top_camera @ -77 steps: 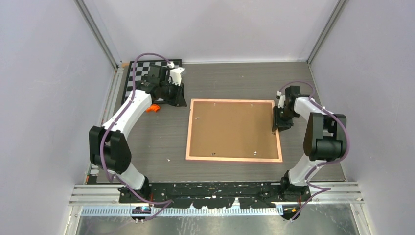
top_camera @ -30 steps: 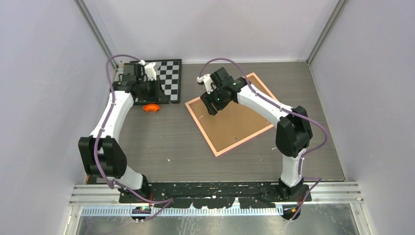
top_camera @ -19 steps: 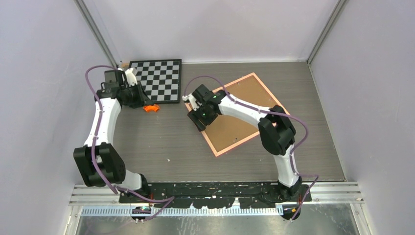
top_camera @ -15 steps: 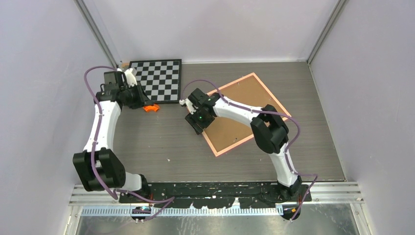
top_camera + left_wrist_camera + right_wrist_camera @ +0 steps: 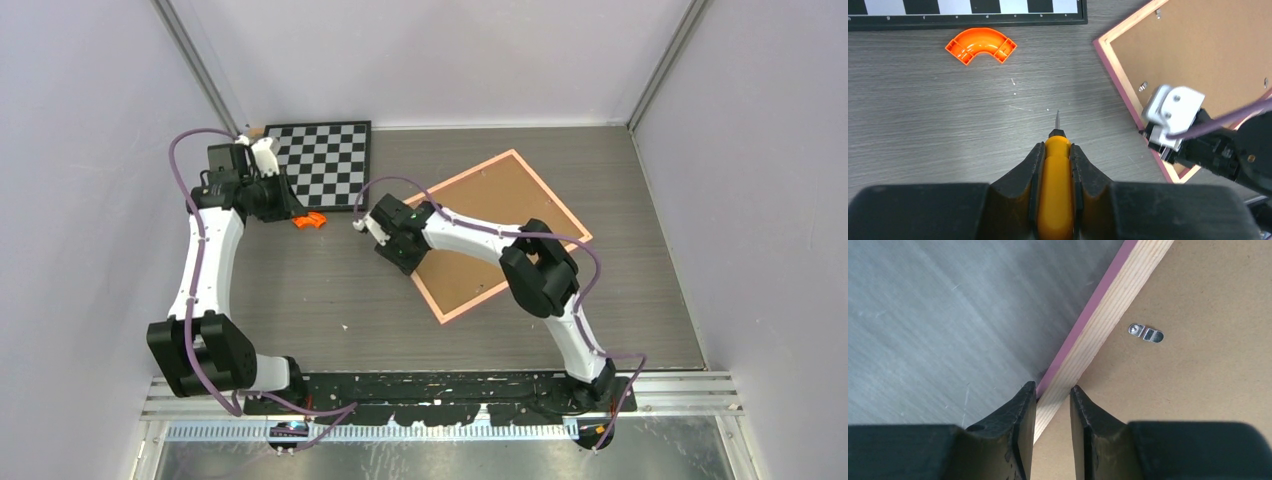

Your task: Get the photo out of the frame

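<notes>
The frame (image 5: 500, 215) lies face down on the table, turned diagonally, its brown fibreboard back up inside a thin pink border. The photo is hidden beneath that back. My right gripper (image 5: 403, 262) sits at the frame's lower-left edge. In the right wrist view it (image 5: 1054, 390) is shut across the wooden rim (image 5: 1108, 315), one finger on the pink outer side and the other on the inner side. A small metal clip (image 5: 1146, 333) lies just ahead on the board. My left gripper (image 5: 1057, 147) is shut on an orange-handled screwdriver (image 5: 1057, 175), its tip over bare table left of the frame.
A black-rimmed chessboard (image 5: 320, 165) lies at the back left. An orange curved plastic piece (image 5: 981, 44) sits just in front of it, also by my left gripper in the top view (image 5: 313, 221). Walls close in the table on three sides.
The frame has been swung from square to diagonal. My right gripper moved left across the frame, and its jaws narrowed onto the rim. The left arm drew back off the chessboard.
</notes>
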Tool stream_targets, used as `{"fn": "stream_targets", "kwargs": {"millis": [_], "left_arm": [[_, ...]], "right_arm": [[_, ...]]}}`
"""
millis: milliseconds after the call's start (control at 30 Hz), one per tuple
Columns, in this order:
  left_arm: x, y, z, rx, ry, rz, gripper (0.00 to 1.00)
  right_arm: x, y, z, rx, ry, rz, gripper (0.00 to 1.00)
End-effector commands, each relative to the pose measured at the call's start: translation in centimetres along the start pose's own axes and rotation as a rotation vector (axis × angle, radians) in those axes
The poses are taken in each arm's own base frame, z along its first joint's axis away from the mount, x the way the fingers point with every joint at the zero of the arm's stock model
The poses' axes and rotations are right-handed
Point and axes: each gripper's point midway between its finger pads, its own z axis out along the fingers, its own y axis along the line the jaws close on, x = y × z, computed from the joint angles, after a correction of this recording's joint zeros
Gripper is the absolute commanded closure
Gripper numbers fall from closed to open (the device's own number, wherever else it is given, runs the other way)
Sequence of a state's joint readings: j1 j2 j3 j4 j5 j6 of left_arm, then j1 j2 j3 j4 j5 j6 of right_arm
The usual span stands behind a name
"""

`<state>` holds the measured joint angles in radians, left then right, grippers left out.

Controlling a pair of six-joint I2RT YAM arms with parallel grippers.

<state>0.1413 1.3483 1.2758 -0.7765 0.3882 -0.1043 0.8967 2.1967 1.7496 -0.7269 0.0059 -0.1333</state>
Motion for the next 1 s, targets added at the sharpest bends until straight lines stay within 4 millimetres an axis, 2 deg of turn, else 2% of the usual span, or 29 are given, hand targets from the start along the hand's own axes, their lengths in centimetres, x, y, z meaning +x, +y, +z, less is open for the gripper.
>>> {"fn": "stream_targets", "kwargs": {"millis": [0,200,367,533,733,900,967], "left_arm": [[-0.9,-1.4,-0.7,0.082,0.016,0.092,1.00],[-1.1,-2.0,-0.7,0.130,0.029,0.120,1.00],[-0.4,-2.4,-0.5,0.171,0.059,0.141,1.00],[0.6,-3.2,-0.3,0.218,0.093,0.202,1.00],[2.6,-5.0,0.6,0.262,0.143,0.315,1.00],[4.0,-7.4,1.4,0.289,0.189,0.418,1.00],[4.5,-8.4,1.7,0.299,0.205,0.467,1.00]], "right_arm": [[2.8,5.0,-1.0,-0.081,0.058,-0.245,0.70],[6.7,7.1,-1.4,-0.114,0.130,-0.414,0.83],[9.5,7.8,-2.8,-0.166,0.163,-0.505,0.86],[11.9,7.0,-5.1,-0.180,0.180,-0.632,0.85],[14.5,5.6,-6.8,-0.152,0.200,-0.730,0.83],[15.1,4.6,-8.5,-0.106,0.194,-0.766,0.80],[14.6,4.3,-9.4,-0.077,0.157,-0.748,0.75]]}}
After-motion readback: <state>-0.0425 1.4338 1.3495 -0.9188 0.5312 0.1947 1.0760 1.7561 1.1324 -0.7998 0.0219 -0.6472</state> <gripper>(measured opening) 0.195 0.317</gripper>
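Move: Beneath the right fingers, already gripped, is the frame's left-hand rim; the spot it is drawn to lies by the frame's near corner, about 13 cm back and 12 cm to the right. That corner is some 11 cm back and 6 right, the closest clip about 8 cm straight ahead, the frame's middle roughly 10 ahead and 13 right. From the left hand, raised about 19 cm, the middle lies some 9 cm ahead and 33 right. Keeping its pinch on the rim, the right hand drags the frame level over the table, first back towards the base, then back and right, about 13 and 12 cm in all, turning some 40 degrees counter-clockwise with a slight roll. The left, still gripping the screwdriver, drifts about 7 cm right towards the frame and slightly back, swinging nearly 30 degrees clockwise. ##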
